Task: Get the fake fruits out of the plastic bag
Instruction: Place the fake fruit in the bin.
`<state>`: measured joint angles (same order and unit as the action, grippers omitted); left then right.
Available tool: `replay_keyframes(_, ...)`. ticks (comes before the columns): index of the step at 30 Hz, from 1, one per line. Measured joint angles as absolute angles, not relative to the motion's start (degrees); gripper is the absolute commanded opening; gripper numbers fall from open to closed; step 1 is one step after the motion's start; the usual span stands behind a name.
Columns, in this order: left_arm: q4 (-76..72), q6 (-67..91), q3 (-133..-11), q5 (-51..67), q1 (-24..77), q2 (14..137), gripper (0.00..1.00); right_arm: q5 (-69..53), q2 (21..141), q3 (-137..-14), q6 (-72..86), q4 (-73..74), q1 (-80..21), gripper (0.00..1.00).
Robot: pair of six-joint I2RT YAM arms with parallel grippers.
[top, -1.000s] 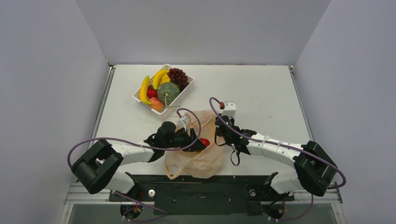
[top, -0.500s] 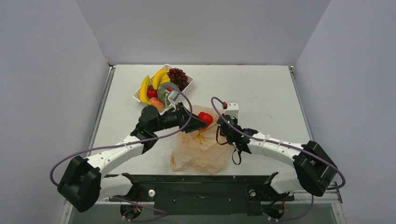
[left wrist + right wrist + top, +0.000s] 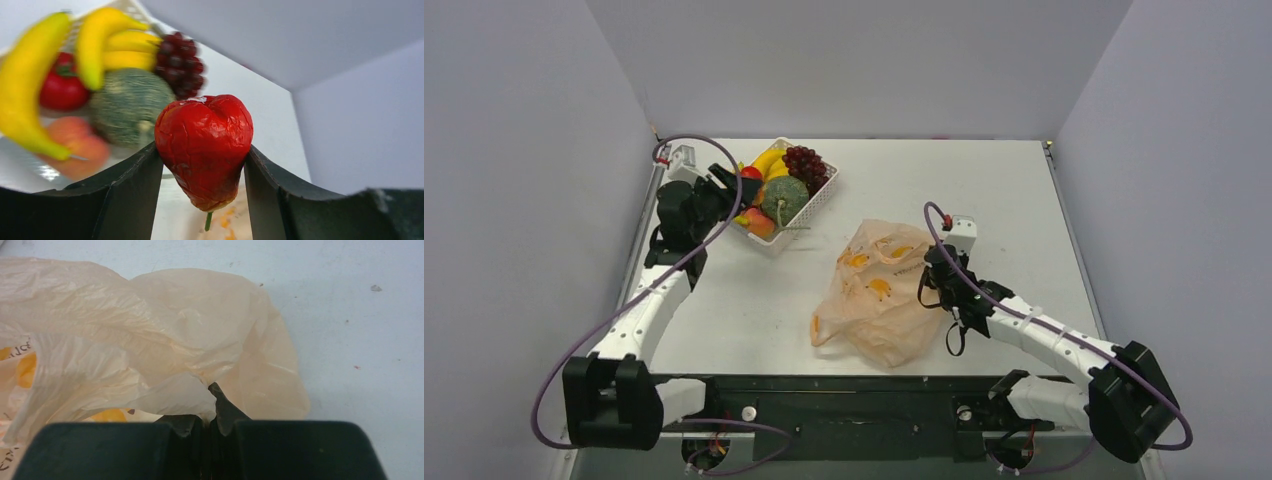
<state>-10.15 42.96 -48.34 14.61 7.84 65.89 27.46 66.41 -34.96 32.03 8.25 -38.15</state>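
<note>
My left gripper (image 3: 202, 172) is shut on a red fake fruit (image 3: 204, 145) with a wrinkled skin and a green stem that points down. In the top view this red fruit (image 3: 752, 173) hangs over the left side of the white basket (image 3: 821, 203), with the left gripper (image 3: 740, 182) around it. The plastic bag (image 3: 879, 290) lies slumped and crumpled mid-table; nothing shows through it. My right gripper (image 3: 210, 412) is shut on a fold of the bag (image 3: 150, 335) at its right edge, as the top view also shows for that gripper (image 3: 936, 278).
The basket holds yellow bananas (image 3: 30, 100), a dark green melon (image 3: 127, 107), purple grapes (image 3: 179, 62), another red fruit (image 3: 62, 90) and an orange-pink peach (image 3: 75, 147). It stands at the table's far end, a little left of centre.
My left arm lifted the red fruit out of the bag and swung it far left over the basket. The bag sagged and shifted right with my right gripper, which stayed shut.
</note>
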Motion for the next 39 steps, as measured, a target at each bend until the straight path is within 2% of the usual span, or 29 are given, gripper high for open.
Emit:
replay_keyframes(4,-11.7,44.6,-47.6,10.2,1.0,76.1,0.28,26.9,62.0,-34.1,31.3,9.3,-37.0,0.0)
replay_keyframes(7,-13.1,45.0,-47.6,7.7,-0.8,85.4,0.34,26.4,58.8,-34.0,30.5,10.2,-36.3,0.0)
replay_keyframes(9,-13.5,45.7,-47.8,7.0,-1.3,90.0,0.39,26.1,56.8,-34.0,30.2,10.7,-36.0,0.0)
replay_keyframes(13,-16.1,45.7,-51.5,6.2,-1.5,95.2,0.58,25.6,53.8,-33.6,29.5,11.5,-35.3,0.0)
replay_keyframes(21,-13.5,41.5,-54.5,3.9,-0.3,95.9,0.8,24.2,52.0,-32.0,29.4,12.5,-35.2,0.0)
replay_keyframes(31,-3.0,36.6,-59.3,-1.5,3.6,94.9,0.84,22.8,52.8,-32.0,29.7,12.9,-34.9,0.0)
replay_keyframes(39,1.2,36.8,-59.1,1.2,3.5,84.2,0.85,22.7,54.1,-33.1,29.9,14.7,-34.5,0.0)
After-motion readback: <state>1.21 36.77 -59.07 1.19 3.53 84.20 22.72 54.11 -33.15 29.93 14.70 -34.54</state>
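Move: The left hand, already holding the red pepper, has its gap in the bin about 9 cm ahead, 9 to the left and 18 below. The tomato lies about 11 ahead and 8 left, the long banana 10 ahead and 12 left, the green pumpkin 10 ahead and straight in line, the peach 4 ahead and 6 left, all some 20 below. From the right hand, that gap is roughly 16 ahead, 42 left, about level. Left lowers the pepper about 16 cm forward-left into the bin, releases, rises 7; right raises the held bag slightly. ##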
